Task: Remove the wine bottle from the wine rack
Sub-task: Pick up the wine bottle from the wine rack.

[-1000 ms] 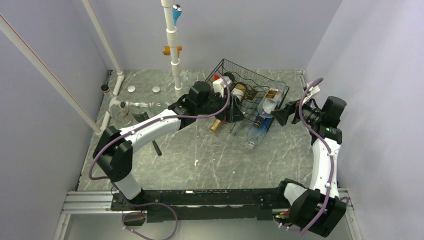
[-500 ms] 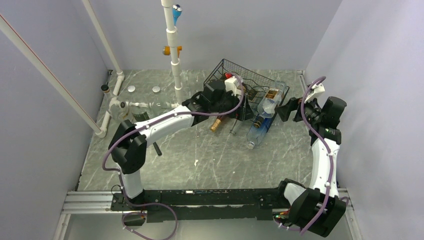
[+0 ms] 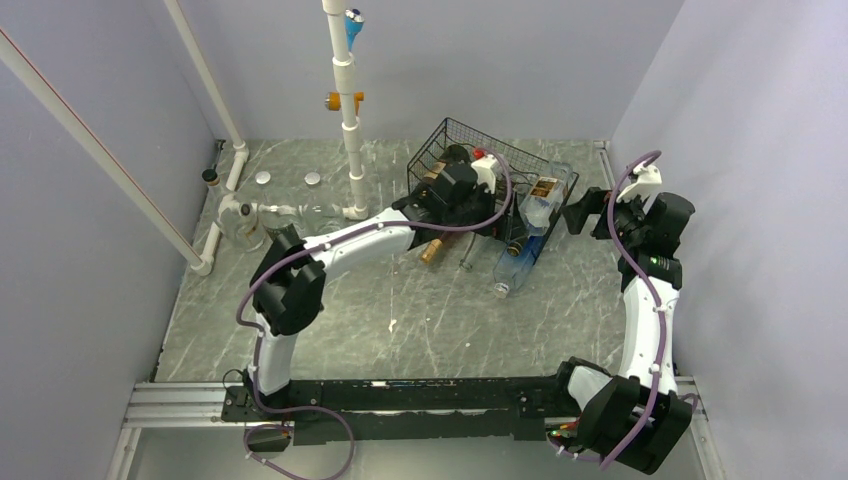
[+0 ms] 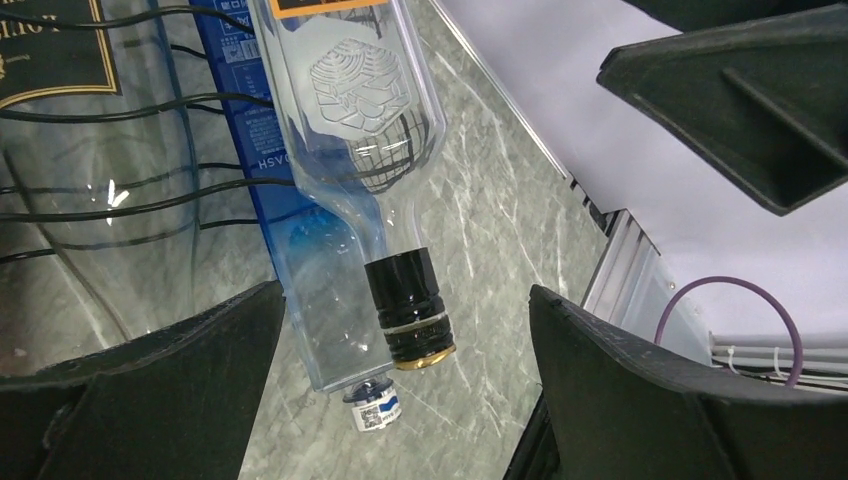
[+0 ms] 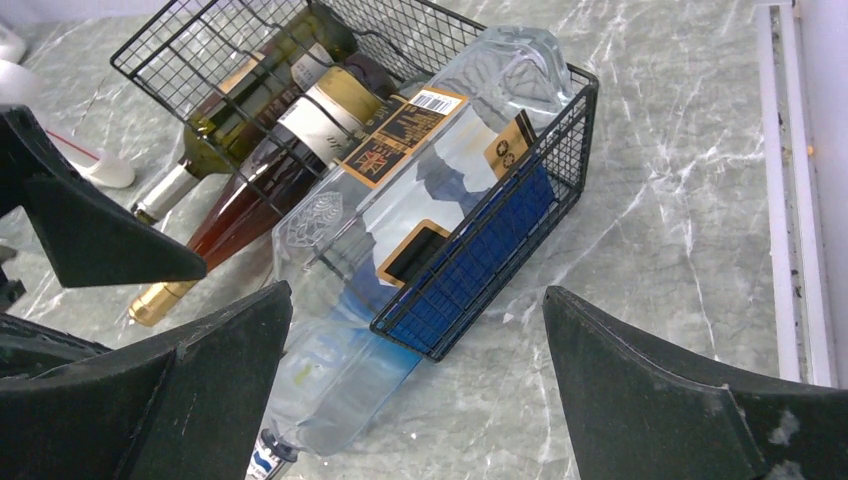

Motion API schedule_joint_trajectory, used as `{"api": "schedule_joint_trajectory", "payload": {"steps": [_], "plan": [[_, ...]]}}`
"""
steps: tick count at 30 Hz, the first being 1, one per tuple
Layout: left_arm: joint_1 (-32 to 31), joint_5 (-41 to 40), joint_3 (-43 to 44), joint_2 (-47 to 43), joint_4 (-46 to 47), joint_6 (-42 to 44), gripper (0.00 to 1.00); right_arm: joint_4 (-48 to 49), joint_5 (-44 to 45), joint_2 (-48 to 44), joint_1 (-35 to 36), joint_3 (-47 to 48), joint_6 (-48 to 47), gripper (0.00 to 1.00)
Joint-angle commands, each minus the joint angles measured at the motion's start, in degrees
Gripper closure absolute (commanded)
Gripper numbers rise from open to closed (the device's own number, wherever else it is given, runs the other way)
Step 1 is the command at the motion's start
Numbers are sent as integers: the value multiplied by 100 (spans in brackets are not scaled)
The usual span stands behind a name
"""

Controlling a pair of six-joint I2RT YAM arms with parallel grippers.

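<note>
The black wire wine rack (image 3: 470, 135) (image 5: 497, 232) stands at the back of the table with several bottles lying in it, necks toward me. A dark green wine bottle (image 5: 250, 110) and an amber one with a gold foil top (image 5: 240, 225) lie on its left side. On the right, a clear embossed bottle with a black cap (image 4: 408, 305) (image 5: 420, 170) rests over a blue bottle (image 4: 300, 300) (image 5: 340, 385). My left gripper (image 4: 408, 295) (image 3: 497, 218) is open, its jaws still short of the clear bottle's neck. My right gripper (image 5: 417, 295) (image 3: 582, 210) hangs open just right of the rack.
A white pipe frame (image 3: 345, 100) rises left of the rack. Glassware (image 3: 250, 215) and two round lids (image 3: 262, 178) sit at the far left. A metal rail (image 5: 790, 200) runs along the table's right edge. The two grippers face each other closely across the rack.
My left arm has stretched farther right across the rack front, bringing its open jaws closer to the clear bottle's neck. The right gripper has drawn back slightly to the right.
</note>
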Motion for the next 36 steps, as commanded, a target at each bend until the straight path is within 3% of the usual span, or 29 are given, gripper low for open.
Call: {"api": "schedule_joint_trajectory", "payload": {"steps": [1,6,9,24,36], "plan": [[-164,-316,384,174,23,-9,5,302,314,-17,-22,-34,254,0],[-325,-751,620,393,-140,-25,13,343,351,-6,-22,-56,318,0],[-403,-976,794,579,-251,-11,23,347,379,-1,-22,-61,330,0],[-577,-1596,1909,1311,-1036,-76,46,349,363,-24,-13,-52,341,0],[-721,-1789,2382,1713,-1327,-46,47,358,361,-49,-13,-61,345,0]]}}
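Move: The neck of the wine bottle I want, the clear square one with the black cap, lies about 6 cm right of my left hand, 1 cm ahead and 6 cm below. The clear round bottle's middle is roughly 5 cm ahead, 1 cm to the left and 10 cm down. The blue bottle's cap sits some 12 cm back, straight below in the sideways sense, 14 cm lower. From my right hand that neck is about 15 cm left, 5 cm back and 9 cm lower. I bring my left hand down and to the right, about 5 cm each way, onto the neck of the square clear bottle just above its black cap. On the way I close my wide-open fingers to about half, one on each side of the neck, while the wrist tips my fingers further down and turns a little counter-clockwise, some 15 degrees in all; then I sink the last bit with the opening held. ##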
